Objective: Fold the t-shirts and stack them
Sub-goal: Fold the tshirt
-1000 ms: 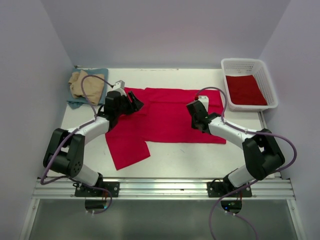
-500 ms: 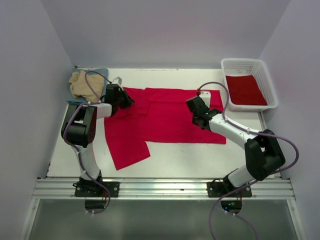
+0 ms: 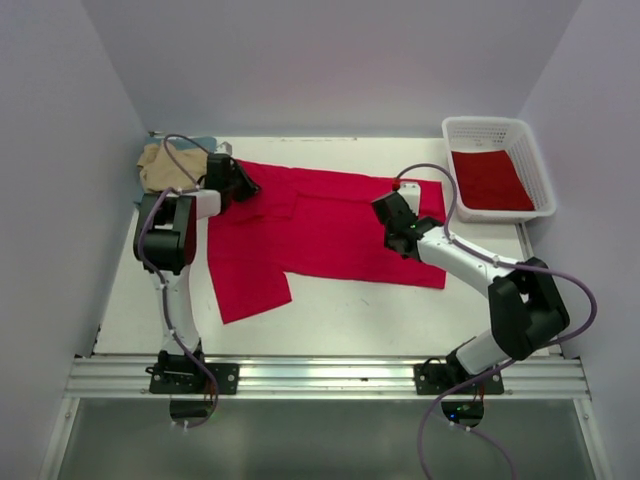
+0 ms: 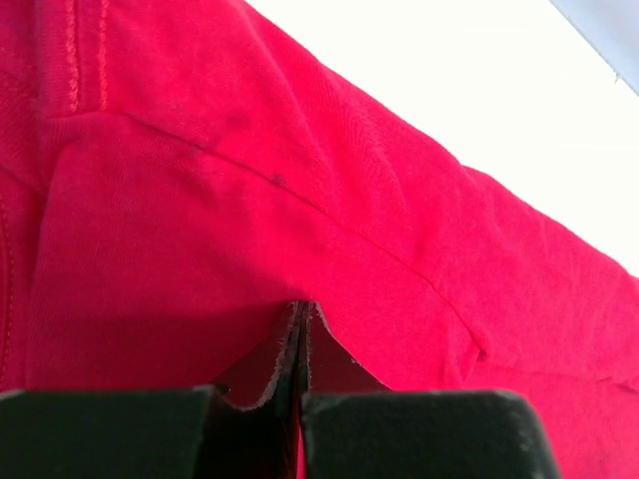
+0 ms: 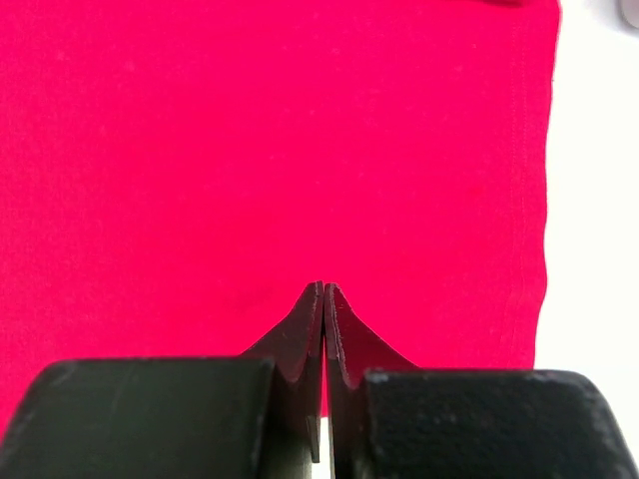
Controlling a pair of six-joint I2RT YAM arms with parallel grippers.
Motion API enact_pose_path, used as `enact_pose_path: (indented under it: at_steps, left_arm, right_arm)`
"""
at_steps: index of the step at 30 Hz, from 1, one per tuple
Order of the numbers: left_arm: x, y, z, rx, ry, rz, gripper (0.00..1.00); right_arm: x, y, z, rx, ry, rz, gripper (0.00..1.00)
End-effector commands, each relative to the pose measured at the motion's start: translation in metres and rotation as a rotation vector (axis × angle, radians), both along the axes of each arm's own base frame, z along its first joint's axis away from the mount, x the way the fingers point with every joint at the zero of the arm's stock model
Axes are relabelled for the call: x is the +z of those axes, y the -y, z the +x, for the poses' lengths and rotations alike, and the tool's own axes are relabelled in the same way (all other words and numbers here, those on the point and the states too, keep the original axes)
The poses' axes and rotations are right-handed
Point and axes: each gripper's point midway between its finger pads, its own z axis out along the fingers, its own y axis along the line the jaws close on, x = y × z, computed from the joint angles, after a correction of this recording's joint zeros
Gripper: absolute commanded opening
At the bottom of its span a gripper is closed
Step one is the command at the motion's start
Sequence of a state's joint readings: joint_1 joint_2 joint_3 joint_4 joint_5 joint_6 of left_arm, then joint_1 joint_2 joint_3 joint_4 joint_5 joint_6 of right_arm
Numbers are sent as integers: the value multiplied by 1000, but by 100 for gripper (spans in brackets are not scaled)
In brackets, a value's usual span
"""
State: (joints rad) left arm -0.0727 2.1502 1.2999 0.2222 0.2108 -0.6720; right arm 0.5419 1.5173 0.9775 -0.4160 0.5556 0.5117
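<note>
A red t-shirt (image 3: 330, 225) lies spread flat across the table, one sleeve hanging toward the near left. My left gripper (image 3: 243, 187) is at the shirt's far left part and is shut on a pinch of its cloth (image 4: 200, 200), with creases running from its tips (image 4: 302, 304). My right gripper (image 3: 388, 212) is shut over the shirt's right half. Its tips (image 5: 323, 286) hover above the flat cloth (image 5: 250, 150), and no cloth shows between them. A tan shirt (image 3: 160, 165) lies crumpled on a blue-grey one (image 3: 198, 142) at the far left corner.
A white lattice basket (image 3: 485, 123) stands at the far right with another red shirt (image 3: 490, 180) in it. Bare white table (image 3: 350, 315) runs along the near side. Grey walls close in on the left, back and right.
My left gripper has moved toward the far left and the shirt's left part and sleeve shifted with it. My right gripper moved slightly farther away.
</note>
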Motion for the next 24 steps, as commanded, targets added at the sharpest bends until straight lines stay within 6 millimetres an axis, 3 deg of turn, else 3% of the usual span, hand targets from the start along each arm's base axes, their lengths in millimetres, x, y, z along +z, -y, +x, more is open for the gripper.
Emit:
enact_pose_path:
  at_steps: [1, 4, 6, 8, 9, 11, 12, 14, 15, 16, 17, 18, 19, 20, 21, 22, 23, 24]
  left_arm:
    - [-28, -11, 5, 41, -102, -17, 0]
    - [-31, -9, 11, 34, -132, -75, 0]
    - [-27, -7, 9, 24, -125, -83, 0]
    - [-10, -7, 2, 18, -87, -82, 0]
    - [13, -9, 1, 18, -44, -71, 0]
    - [16, -14, -18, 26, -40, -40, 0]
    - [44, -17, -21, 33, 16, -31, 0]
    - [41, -24, -48, 44, -12, 8, 0]
    - [70, -27, -55, 57, 45, 19, 0]
    - [61, -27, -76, 47, 15, 21, 0]
    - [68, -25, -87, 31, 25, 16, 0]
    - [93, -24, -97, 20, 82, 23, 16]
    - [80, -25, -118, 10, 23, 52, 28]
    - [82, -28, -127, 18, 16, 75, 39]
    - [102, -25, -137, 6, 58, 86, 56]
    - [90, -25, -159, -12, -8, 110, 61]
    - [93, -23, -169, -29, -14, 123, 67]
    - [111, -13, -181, -61, 22, 137, 73]
  right_arm:
    - [10, -10, 12, 19, 18, 35, 0]
    - [7, -8, 15, 23, -4, 26, 0]
    - [5, 6, 18, -23, -10, 5, 0]
    - [2, 26, 20, -99, -32, -9, 0]
    - [-2, 32, 21, -120, -49, -17, 0]
    - [-4, 49, 21, -179, -51, -49, 0]
    - [-5, 54, 20, -197, -54, -57, 0]
    - [-7, 61, 18, -226, -70, -60, 0]
    - [-7, 61, 16, -227, -73, -59, 0]
    - [-4, 62, 12, -228, -78, -51, 0]
    - [-1, 61, 9, -228, -71, -42, 0]
    - [0, 62, 5, -230, -68, -32, 0]
    - [4, 64, -3, -231, -60, -21, 3]
    - [5, 65, -6, -227, -56, -15, 9]
    - [5, 63, -10, -218, -61, 1, 15]
    - [3, 64, -18, -212, -77, 1, 25]
    - [8, 63, -22, -205, -69, 20, 29]
    - [8, 59, -28, -189, -78, 42, 33]
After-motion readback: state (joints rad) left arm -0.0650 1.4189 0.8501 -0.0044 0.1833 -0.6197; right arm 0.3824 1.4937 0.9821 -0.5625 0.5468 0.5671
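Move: The middle of the spread t-shirt lies about 21 cm right of the left fingertips and 10 cm back, at cloth level just beneath them; the pile of folded shirts is some 21 cm to their left and 6 cm farther out. From the right hand, the t-shirt's middle is roughly 18 cm left, 9 cm ahead and 6 cm below, its near right corner about 11 cm right and 8 cm back. Left nudges forward, then lifts back 14 cm off the t-shirt, opening; right shifts 6 cm right, part-opening. ##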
